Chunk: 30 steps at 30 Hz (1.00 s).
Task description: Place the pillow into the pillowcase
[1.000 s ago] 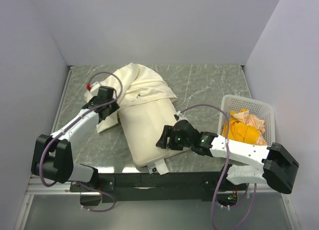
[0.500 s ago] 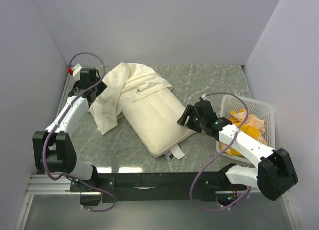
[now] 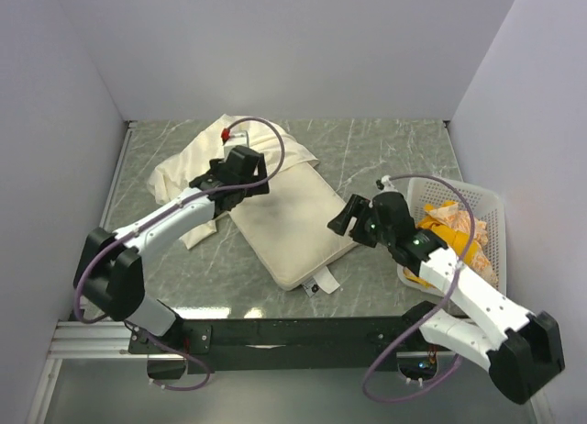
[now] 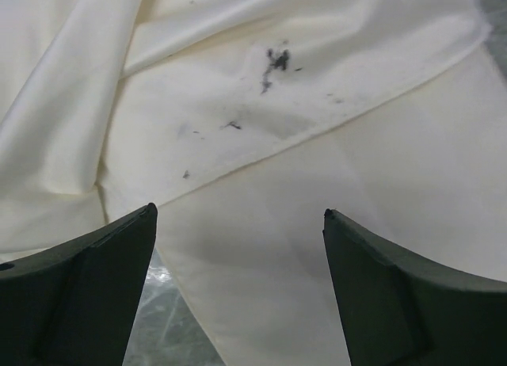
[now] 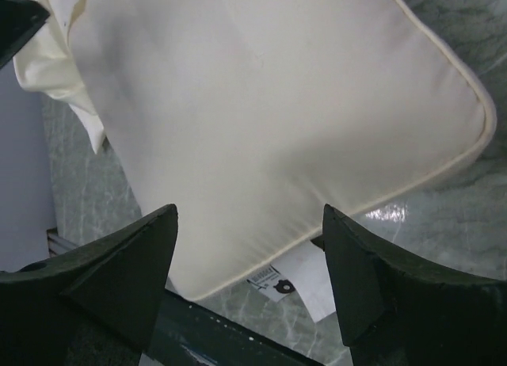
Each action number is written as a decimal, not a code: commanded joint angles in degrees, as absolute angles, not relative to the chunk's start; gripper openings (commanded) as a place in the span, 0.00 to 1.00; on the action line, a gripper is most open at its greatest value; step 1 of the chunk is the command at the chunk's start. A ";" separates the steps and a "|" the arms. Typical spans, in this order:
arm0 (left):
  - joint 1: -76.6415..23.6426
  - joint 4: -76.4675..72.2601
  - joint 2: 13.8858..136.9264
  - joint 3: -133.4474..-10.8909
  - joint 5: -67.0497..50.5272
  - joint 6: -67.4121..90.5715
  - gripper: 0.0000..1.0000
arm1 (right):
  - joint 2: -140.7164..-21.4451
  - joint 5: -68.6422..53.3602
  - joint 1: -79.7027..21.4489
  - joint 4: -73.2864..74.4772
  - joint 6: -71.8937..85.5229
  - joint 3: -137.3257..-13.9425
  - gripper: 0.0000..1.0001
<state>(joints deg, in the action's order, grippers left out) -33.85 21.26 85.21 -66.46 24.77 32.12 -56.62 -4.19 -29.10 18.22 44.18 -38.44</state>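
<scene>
The pillow [image 3: 295,229] lies diagonally mid-table, a puffy cream cushion with a small white printed tag [image 3: 321,284] at its near corner. The limp cream pillowcase [image 3: 193,172] is bunched at the back left, and its edge overlaps the pillow's far end. My left gripper [image 3: 257,181] hovers open over that overlap. In the left wrist view the left gripper [image 4: 238,213] spans the pillowcase hem [image 4: 238,89] and the pillow [image 4: 380,184], with nothing held. My right gripper [image 3: 339,222] stands open at the pillow's right edge. In the right wrist view the right gripper [image 5: 249,210] frames the pillow [image 5: 277,120] and its tag [image 5: 289,279].
A white plastic basket [image 3: 459,193] holding orange cloth [image 3: 449,239] stands at the right edge, close behind my right arm. Grey walls close in the marble table [image 3: 385,158] on three sides. The black rail with the arm bases [image 3: 275,332] runs along the near edge.
My left arm swung from the back-left corner to above the pillow's far end, and its jaws opened wide. The pillowcase settled flatter. The right gripper shifted only slightly.
</scene>
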 commanded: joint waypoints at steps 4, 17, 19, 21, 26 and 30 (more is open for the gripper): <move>-33.13 21.71 94.19 -70.65 32.96 25.94 0.93 | -46.59 -7.12 -29.62 14.77 50.53 -29.72 0.87; -32.52 20.04 102.13 -72.95 37.88 23.82 0.57 | -48.24 -13.97 -30.32 -1.83 55.10 -19.44 0.94; -32.52 20.21 102.57 -73.65 36.22 23.38 0.29 | -49.65 -13.80 -31.54 -6.13 56.07 -18.81 0.98; -32.52 20.13 102.39 -74.00 34.03 23.12 0.14 | -52.37 -12.92 -32.25 -8.68 56.69 -18.90 1.00; -32.87 21.35 99.67 -74.01 26.04 22.76 0.01 | -58.35 -13.27 -32.70 -13.35 60.37 -18.02 1.00; -34.62 22.59 95.29 -73.39 17.42 23.55 0.01 | -61.78 -12.31 -32.96 -20.98 63.10 -16.09 1.00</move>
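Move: The spot of the pillowcase's hem that the left hand goes for is about 4 cm ahead, 2 cm left and 8 cm below, with a dark smudge on the cloth roughly 5 cm beyond it and 3 cm to its right; the middle of the bare pillow is some 8 cm back and 9 cm right of that hand. From the right hand, the pillow's near edge lies about 6 cm back, 4 cm left and 8 cm down, the white tag about 12 cm back and 6 cm left. The left hand sinks about 7 cm and eases some 3 cm forward, rolling about 15 degrees so that its left side rises, then shuts its wide-open fingers at the end of the descent and pinches the pillowcase's hem over the pillow. Meanwhile the right hand draws back about 4 cm, then swings left while sinking some 6 cm to the pillow's near edge, its left side rising about 15 degrees and its fingers spreading fully, so that they straddle the seam with one finger pressing into the edge beside the tag. ##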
